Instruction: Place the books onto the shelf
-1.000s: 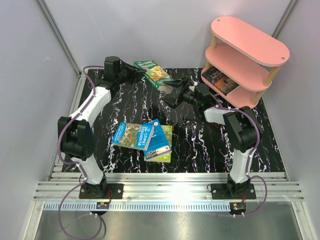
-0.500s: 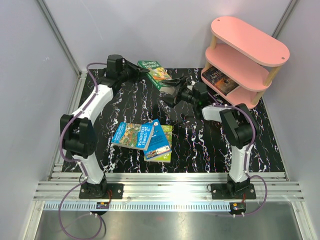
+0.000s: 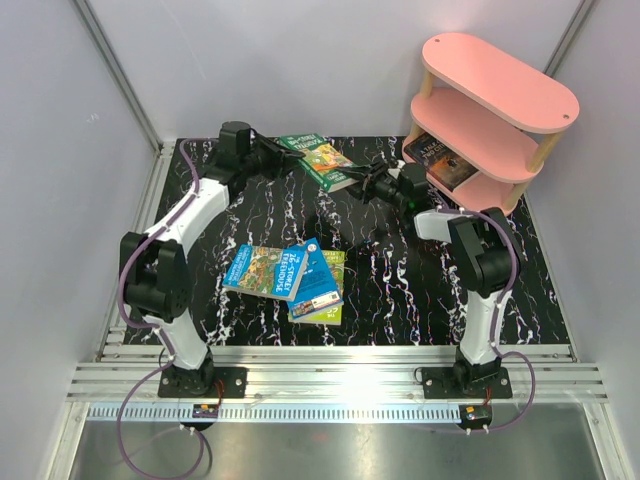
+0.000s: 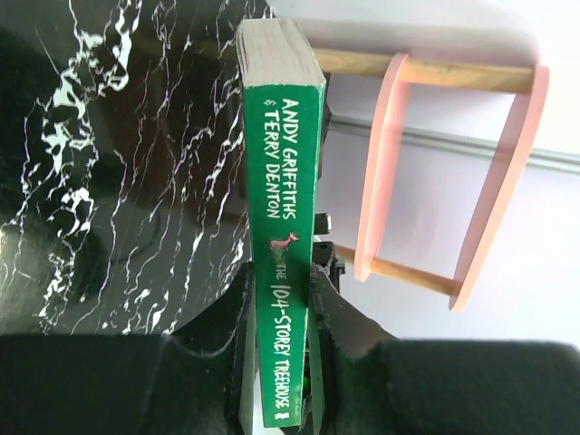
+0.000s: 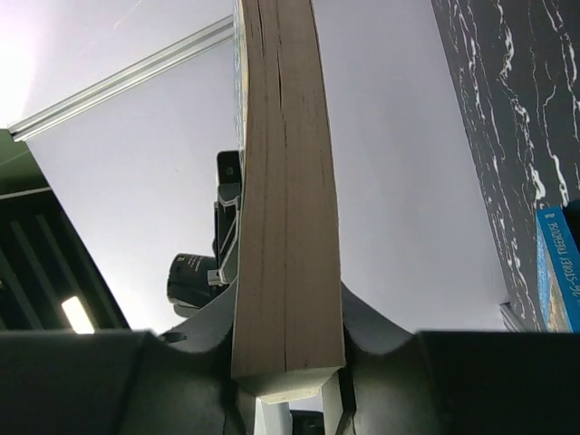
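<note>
A dark green book (image 3: 323, 160) hangs above the back of the table, held from both ends. My left gripper (image 3: 284, 153) is shut on its spine end; in the left wrist view the green spine (image 4: 288, 227) runs up between the fingers of that gripper (image 4: 282, 294). My right gripper (image 3: 359, 182) is shut on the opposite side, its fingers pressed on the page edge (image 5: 285, 208) of the book at the jaws (image 5: 288, 313). The pink shelf (image 3: 495, 85) stands at the back right, with a dark book (image 3: 440, 158) on its bottom tier.
Two blue books (image 3: 258, 270) (image 3: 312, 281) and a yellow-green one (image 3: 337, 288) lie overlapping on the black marbled table (image 3: 400, 290). A blue book spine (image 5: 557, 272) shows at the right wrist view's edge. Grey walls close in the back and sides.
The left arm carried the green book to the right. The right gripper moved onto the book's free edge and went from wide open to shut on it.
</note>
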Controlling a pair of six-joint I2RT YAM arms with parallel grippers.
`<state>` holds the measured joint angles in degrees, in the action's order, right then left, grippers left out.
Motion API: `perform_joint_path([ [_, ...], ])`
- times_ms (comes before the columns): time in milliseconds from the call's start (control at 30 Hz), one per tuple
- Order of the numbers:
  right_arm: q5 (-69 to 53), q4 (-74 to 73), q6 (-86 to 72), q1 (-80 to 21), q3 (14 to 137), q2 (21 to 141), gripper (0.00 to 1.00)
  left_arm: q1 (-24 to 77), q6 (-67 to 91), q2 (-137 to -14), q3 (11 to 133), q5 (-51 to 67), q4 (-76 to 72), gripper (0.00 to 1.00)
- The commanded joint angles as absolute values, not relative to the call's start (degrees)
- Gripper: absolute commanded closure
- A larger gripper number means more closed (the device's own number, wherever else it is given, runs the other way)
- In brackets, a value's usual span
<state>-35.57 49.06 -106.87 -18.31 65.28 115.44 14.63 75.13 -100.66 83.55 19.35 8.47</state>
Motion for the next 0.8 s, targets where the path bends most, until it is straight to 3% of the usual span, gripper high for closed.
perform_joint_path([
  [0, -30.67, 48.69, -105.82, -13.63, 63.20, 110.93, 1.00, 14.32, 72.52, -95.80, 83.76, 23.11, 5.18, 1.00],
  [133, -32.51, 45.54, -102.23, -9.60, 61.26, 107.67, 1.00, 16.86, 67.87, -96.85, 84.46, 24.78, 5.89, 1.00],
  [233, -34.97, 38.80, -96.19, -4.86, 59.16, 102.76, 1.00, 19.24, 64.87, -98.34, 85.78, 27.15, 7.11, 0.92],
  [367, -36.12, 20.52, -82.47, 3.06, 58.36, 93.89, 1.00, 20.65, 59.60, -99.40, 85.26, 29.26, 8.96, 0.61],
  [467, -36.30, 13.10, -77.08, 7.98, 56.62, 88.95, 1.00, 20.13, 58.19, -99.23, 82.98, 30.67, 9.93, 0.49],
  [767, -34.81, 16.53, -77.79, 14.94, 50.62, 84.81, 1.00, 18.81, 57.22, -97.82, 79.19, 31.90, 10.37, 0.45],
])
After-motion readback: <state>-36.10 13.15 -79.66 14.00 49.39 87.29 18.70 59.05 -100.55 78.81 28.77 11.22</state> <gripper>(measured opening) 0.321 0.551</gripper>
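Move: Both hands still pinch the green book. The place on the lower shelf board where A Tale of Two Cities lies is roughly 30 cm right, 15 cm ahead and 17 cm below the right hand. From that hand, the middle board is about 34 cm right, 15 cm ahead and nearly level, and the left post about 19 cm right, 22 cm ahead. From the left hand, that shelf place is some 42 cm right, 13 cm ahead and 20 cm below. Keeping its pinch on the green book, the right hand swings it about 26 cm to the right, slowly then fast, towards the lower shelf opening, rising a little and then sinking at the end while the wrist turns clockwise and its left side rolls down, each some 25 degrees. The left hand follows to the right and back for about 7 cm while turning clockwise, then opens and lets go of the book, and ends by easing back left and sinking a few centimetres. ##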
